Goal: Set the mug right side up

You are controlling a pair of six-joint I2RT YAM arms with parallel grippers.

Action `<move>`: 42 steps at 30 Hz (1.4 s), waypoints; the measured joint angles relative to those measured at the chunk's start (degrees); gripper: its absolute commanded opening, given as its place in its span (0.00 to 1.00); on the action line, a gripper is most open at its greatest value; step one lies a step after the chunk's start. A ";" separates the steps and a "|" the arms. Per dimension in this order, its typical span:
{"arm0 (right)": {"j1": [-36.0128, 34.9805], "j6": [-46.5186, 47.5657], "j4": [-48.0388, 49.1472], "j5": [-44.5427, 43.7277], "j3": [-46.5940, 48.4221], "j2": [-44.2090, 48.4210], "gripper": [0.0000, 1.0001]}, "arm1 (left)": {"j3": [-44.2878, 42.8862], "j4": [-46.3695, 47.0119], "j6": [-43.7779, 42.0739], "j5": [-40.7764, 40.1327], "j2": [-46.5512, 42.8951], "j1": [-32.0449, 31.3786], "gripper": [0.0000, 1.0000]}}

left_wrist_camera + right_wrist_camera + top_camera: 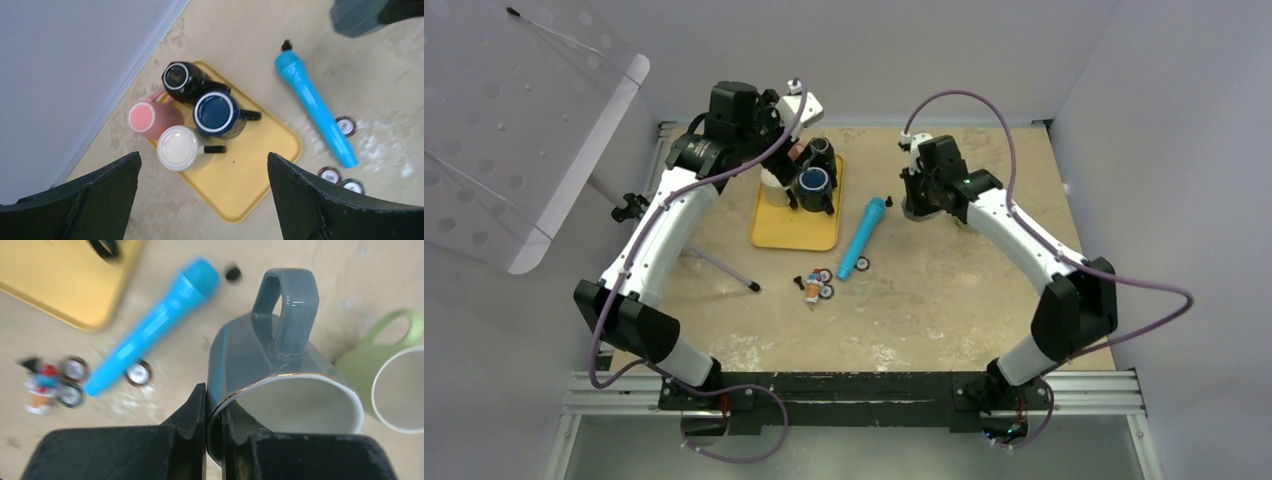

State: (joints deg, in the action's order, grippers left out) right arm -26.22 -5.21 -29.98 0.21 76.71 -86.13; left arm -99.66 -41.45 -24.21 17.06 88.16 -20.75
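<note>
In the right wrist view the grey mug [260,365] has a gold rim, and its white inside faces the camera with the handle pointing away. My right gripper [214,396] is shut on its wall, one finger inside the rim and one outside. From above, that gripper [924,192] sits at the table's far middle-right and hides most of the mug. The left wrist view catches the grey mug [356,17] in its top right corner. My left gripper [203,157] is open and empty, high above the yellow tray [260,170].
The tray [796,232] holds a black mug [178,78], a blue mug [216,113], a pink mug [144,118] and a white mug [177,148]. A green mug [372,365] stands beside the grey one. A blue cylinder [862,236] and small toy parts [817,285] lie mid-table.
</note>
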 measured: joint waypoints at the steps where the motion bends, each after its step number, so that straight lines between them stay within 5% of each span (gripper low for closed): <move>1: 0.35 0.76 -2.58 -1.33 0.24 -2.49 0.00 | 0.59 -0.35 -2.40 -1.31 0.44 0.00 1.00; 11: 2.54 5.42 -13.25 -6.34 1.95 -15.02 0.01 | 6.25 -1.95 -18.34 -9.75 6.16 0.00 0.95; 15: 3.43 6.49 -13.29 -6.32 2.86 -16.00 0.47 | 8.87 -1.77 -26.40 -11.19 7.96 0.00 0.92; 22: 3.85 7.82 -11.98 -6.73 5.75 -15.80 0.70 | 16.31 -1.03 -46.31 -8.96 9.79 0.00 0.80; 30: 3.85 7.87 -9.31 -6.69 5.55 -7.34 0.72 | 15.63 -0.55 -64.13 -8.04 15.72 -0.04 0.65; 42: 3.85 7.87 -7.74 -6.78 3.89 -4.37 0.72 | 13.94 4.02 -70.99 -12.09 24.22 0.13 0.52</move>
State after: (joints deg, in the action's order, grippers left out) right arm -22.37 2.66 -37.71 -6.57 80.60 -90.50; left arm -85.71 -37.43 -95.20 4.97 112.38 -20.62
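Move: My right hand still grips the tilted grey mug by its rim; its landing spot is about 9 cm to the right, 3 cm back and 20 cm below. The green mug stands 8 cm right of that spot and 3 cm farther out, while the microphone lies 6 cm left of the hand and 3 cm back. From my empty left hand the upturned white mug is about 7 cm ahead, 8 cm left and 28 cm down; the blue mug is 9 cm to its right, the pink one 8 cm beyond it. I lower the grey mug about 12 cm and to the right with my right hand, tipping the fingers more steeply down, open to let go of it beside the green mug, then back off forward and up. Meanwhile my left hand drops some 25 cm, going forward and a little left to the white mug, twisting clockwise until its part-closing fingers point steeply down around the handle. ##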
